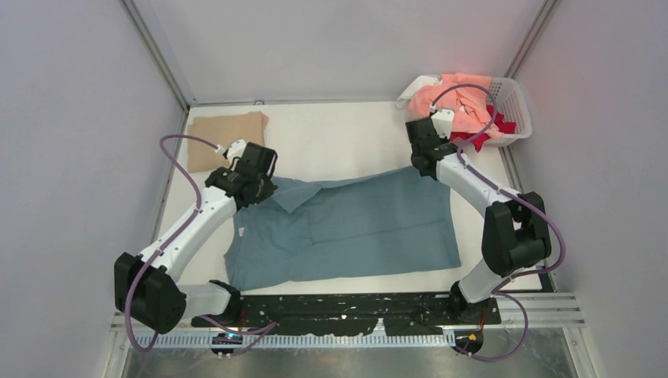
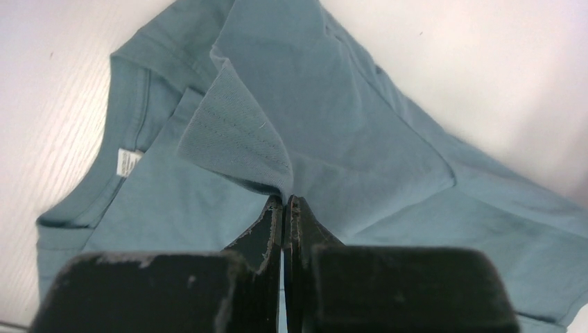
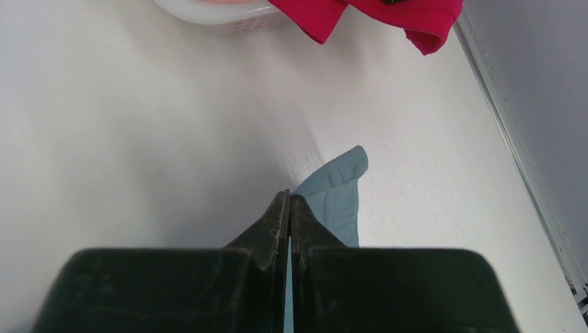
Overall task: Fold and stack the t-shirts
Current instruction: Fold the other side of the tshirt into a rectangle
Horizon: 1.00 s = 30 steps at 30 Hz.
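A dusty teal-blue t-shirt [image 1: 354, 228] lies spread across the middle of the table. My left gripper [image 1: 264, 183] is shut on a fold of its cloth near the collar end, seen in the left wrist view [image 2: 286, 199] with the teal shirt [image 2: 333, 132] bunched at the tips. My right gripper [image 1: 424, 161] is shut on the shirt's far right corner; the right wrist view [image 3: 289, 196] shows a teal hem corner [image 3: 340, 187] sticking out past the fingers. A folded tan t-shirt [image 1: 224, 135] lies at the far left.
A white lattice basket [image 1: 516, 106] at the far right corner holds peach-pink [image 1: 461, 98] and red [image 1: 492, 130] shirts; the red cloth [image 3: 388, 14] hangs over its side. Grey walls close in both sides and the back.
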### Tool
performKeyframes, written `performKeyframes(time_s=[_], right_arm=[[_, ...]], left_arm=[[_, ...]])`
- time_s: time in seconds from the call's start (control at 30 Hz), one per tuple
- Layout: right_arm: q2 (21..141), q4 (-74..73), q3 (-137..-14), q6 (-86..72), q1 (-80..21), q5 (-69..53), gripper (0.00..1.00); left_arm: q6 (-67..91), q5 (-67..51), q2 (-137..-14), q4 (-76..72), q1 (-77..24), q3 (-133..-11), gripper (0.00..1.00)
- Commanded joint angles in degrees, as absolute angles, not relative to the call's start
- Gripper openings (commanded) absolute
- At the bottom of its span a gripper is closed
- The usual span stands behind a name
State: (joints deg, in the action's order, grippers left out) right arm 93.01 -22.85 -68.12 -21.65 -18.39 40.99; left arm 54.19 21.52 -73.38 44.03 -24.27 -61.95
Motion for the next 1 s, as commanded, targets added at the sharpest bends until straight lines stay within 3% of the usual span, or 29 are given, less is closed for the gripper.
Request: performKeyframes(time_s=[0.0,0.33,0.73,0.97], right_arm=[[88.9,-19.0,-66.4,-20.0,-18.6,43.2,0.06],[86.6,-18.2,-64.5,-18.9,-18.7,41.4,0.06],[84.2,-15.8,-61.9,-17.0,-18.7,38.5,0.06],[83.1,-14.8,-59.6,-16.3,-19.4,36.3,0.06]], left_arm=[[57.7,26.5,-69.2,51.3,-26.4,-60.4,0.0],[63.8,28.9,-58.9,58.4,-33.0,-55.5,0.0],[71.0,29.2,-55.8,66.2,-43.0,-55.4,0.0],[72.3,41.8,-59.6,78.8,-44.1,-62.6,0.0]])
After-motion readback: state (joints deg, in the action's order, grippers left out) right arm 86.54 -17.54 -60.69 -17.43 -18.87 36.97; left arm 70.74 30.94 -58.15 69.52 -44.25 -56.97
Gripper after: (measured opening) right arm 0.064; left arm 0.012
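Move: The left hand, pinching the far side of the grey-blue t-shirt, is about 27 cm ahead of the shirt's near-left corner, which also lies some 7 cm to its left and 14 cm below. The folded panel's inner corner is 13 cm back and 12 cm right. The brown folded shirt is roughly 27 cm ahead and 14 cm left. From the right hand, holding the far-right corner, the near-right corner lies about 33 cm straight back and 12 cm down; the basket is 23 cm ahead, 10 cm right. Back towards the shirt's near edge, almost level, the left hand draws its pinched piece of the shirt's far side about 12 cm over the lower layer, quick at first and slowing to a stop, fingers shut, with the wrist tipping slightly. The right hand stays nearly put with its corner still pinched above the table, easing back only 1.5 cm and turning some 5 degrees counter-clockwise. ##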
